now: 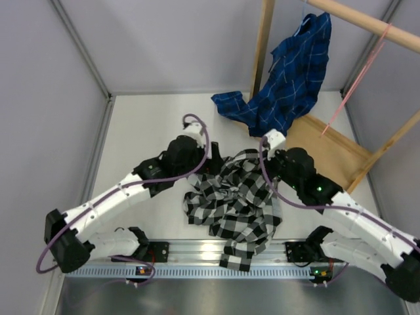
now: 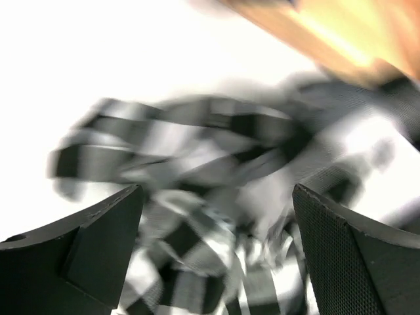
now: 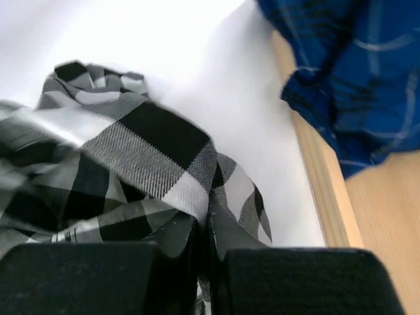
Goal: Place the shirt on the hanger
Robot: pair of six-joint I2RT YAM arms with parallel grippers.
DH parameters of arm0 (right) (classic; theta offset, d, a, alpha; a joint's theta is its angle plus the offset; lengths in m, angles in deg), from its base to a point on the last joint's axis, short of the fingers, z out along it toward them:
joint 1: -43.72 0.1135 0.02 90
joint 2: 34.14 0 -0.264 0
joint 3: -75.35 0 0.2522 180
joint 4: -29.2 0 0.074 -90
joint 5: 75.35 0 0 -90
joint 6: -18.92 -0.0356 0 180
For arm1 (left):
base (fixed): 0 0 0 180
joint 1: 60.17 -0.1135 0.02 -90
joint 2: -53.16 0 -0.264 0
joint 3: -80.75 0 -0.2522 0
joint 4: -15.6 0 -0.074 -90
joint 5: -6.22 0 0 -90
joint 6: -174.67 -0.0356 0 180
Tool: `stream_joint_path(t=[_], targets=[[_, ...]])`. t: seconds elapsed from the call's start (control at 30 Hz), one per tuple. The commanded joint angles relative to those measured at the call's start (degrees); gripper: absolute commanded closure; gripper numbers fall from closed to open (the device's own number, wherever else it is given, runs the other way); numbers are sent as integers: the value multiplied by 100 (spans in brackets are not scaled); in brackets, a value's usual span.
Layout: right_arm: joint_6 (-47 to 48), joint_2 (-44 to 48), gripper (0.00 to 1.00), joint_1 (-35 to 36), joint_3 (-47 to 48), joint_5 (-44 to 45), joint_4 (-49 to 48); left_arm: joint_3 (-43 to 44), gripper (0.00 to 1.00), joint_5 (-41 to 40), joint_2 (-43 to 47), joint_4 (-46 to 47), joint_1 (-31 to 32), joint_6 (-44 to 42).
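Note:
The black-and-white check shirt [image 1: 236, 200] lies crumpled on the white table between my two arms, its lower end hanging over the near rail. My left gripper [image 1: 207, 164] is at the shirt's left upper edge. In the blurred left wrist view it [image 2: 216, 197] is open, with the shirt [image 2: 197, 262] below and between the fingers. My right gripper [image 1: 266, 165] is at the shirt's right upper edge. In the right wrist view it [image 3: 205, 226] is shut on a fold of the shirt [image 3: 144, 157]. The pink wire hanger [image 1: 356, 79] hangs from the wooden rod at the far right, apart from both grippers.
A blue plaid shirt [image 1: 295, 72] hangs from the wooden rod [image 1: 367, 23], its tail on the table; it also shows in the right wrist view [image 3: 354, 79]. The rack's wooden base [image 1: 331, 147] and upright post [image 1: 262, 46] stand at the back right. Grey walls enclose the table.

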Motion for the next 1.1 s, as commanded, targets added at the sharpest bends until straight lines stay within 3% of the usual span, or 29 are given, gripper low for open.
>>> stream_joint_path(t=[0.0, 0.2, 0.43, 0.53, 0.57, 0.63, 0.67, 0.77, 0.93, 1.07], targets=[[-986, 935, 100, -168, -405, 737, -10, -160, 2, -2150, 613, -498, -525, 995], [-1435, 1534, 100, -450, -547, 975, 403, -750, 2, -236, -501, 55, -1677, 981], [-1427, 1482, 100, -459, -371, 536, 570, -531, 6, 593, -1969, 363, -1696, 858], [-1427, 1491, 100, -459, -353, 465, 588, -495, 18, 479, -2365, 363, -1723, 884], [-1409, 1500, 100, -459, -362, 439, 597, -504, 36, 444, -2488, 407, -1775, 893], [-1400, 1543, 100, -459, -388, 430, 597, -504, 57, 426, -2515, 451, -1819, 910], [-1391, 1552, 100, -459, -397, 430, 597, -495, 77, 374, -2498, 477, -1872, 919], [-1383, 1596, 100, -459, -397, 447, 614, -460, 100, 320, -2428, 521, -2038, 928], [-1391, 1632, 100, -459, -380, 386, 632, -495, 100, -258, -1588, 460, -2390, 1024], [-1365, 1456, 100, -468, -248, 263, 650, -434, 100, -1487, -365, 206, -2557, 1104]])
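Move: The black-and-white shirt's upper left edge, free of the open left fingers, lies about 5 cm ahead of that hand, 8 cm to its left and some 20 cm below; the shirt's middle is roughly 8 cm back, 7 cm to the right and as far down. From the right hand, already shut on the shirt's other upper edge, that left edge is about 3 cm ahead, 23 cm to the left and 18 cm down, and the wooden rack's base about 13 cm ahead, 24 cm to the right and 18 cm down. The wide-open left hand swings left and a little forward over the shirt's upper left edge, then drops about 19 cm, the fingers tipping steeper down, and pinches the cloth near the table before drawing it up, left and forward, some 6 cm up, levelling again. The right hand keeps its pinch and shifts about 5 cm right and slightly back with a small clockwise turn early on, then holds there as the cloth's other anchor. ##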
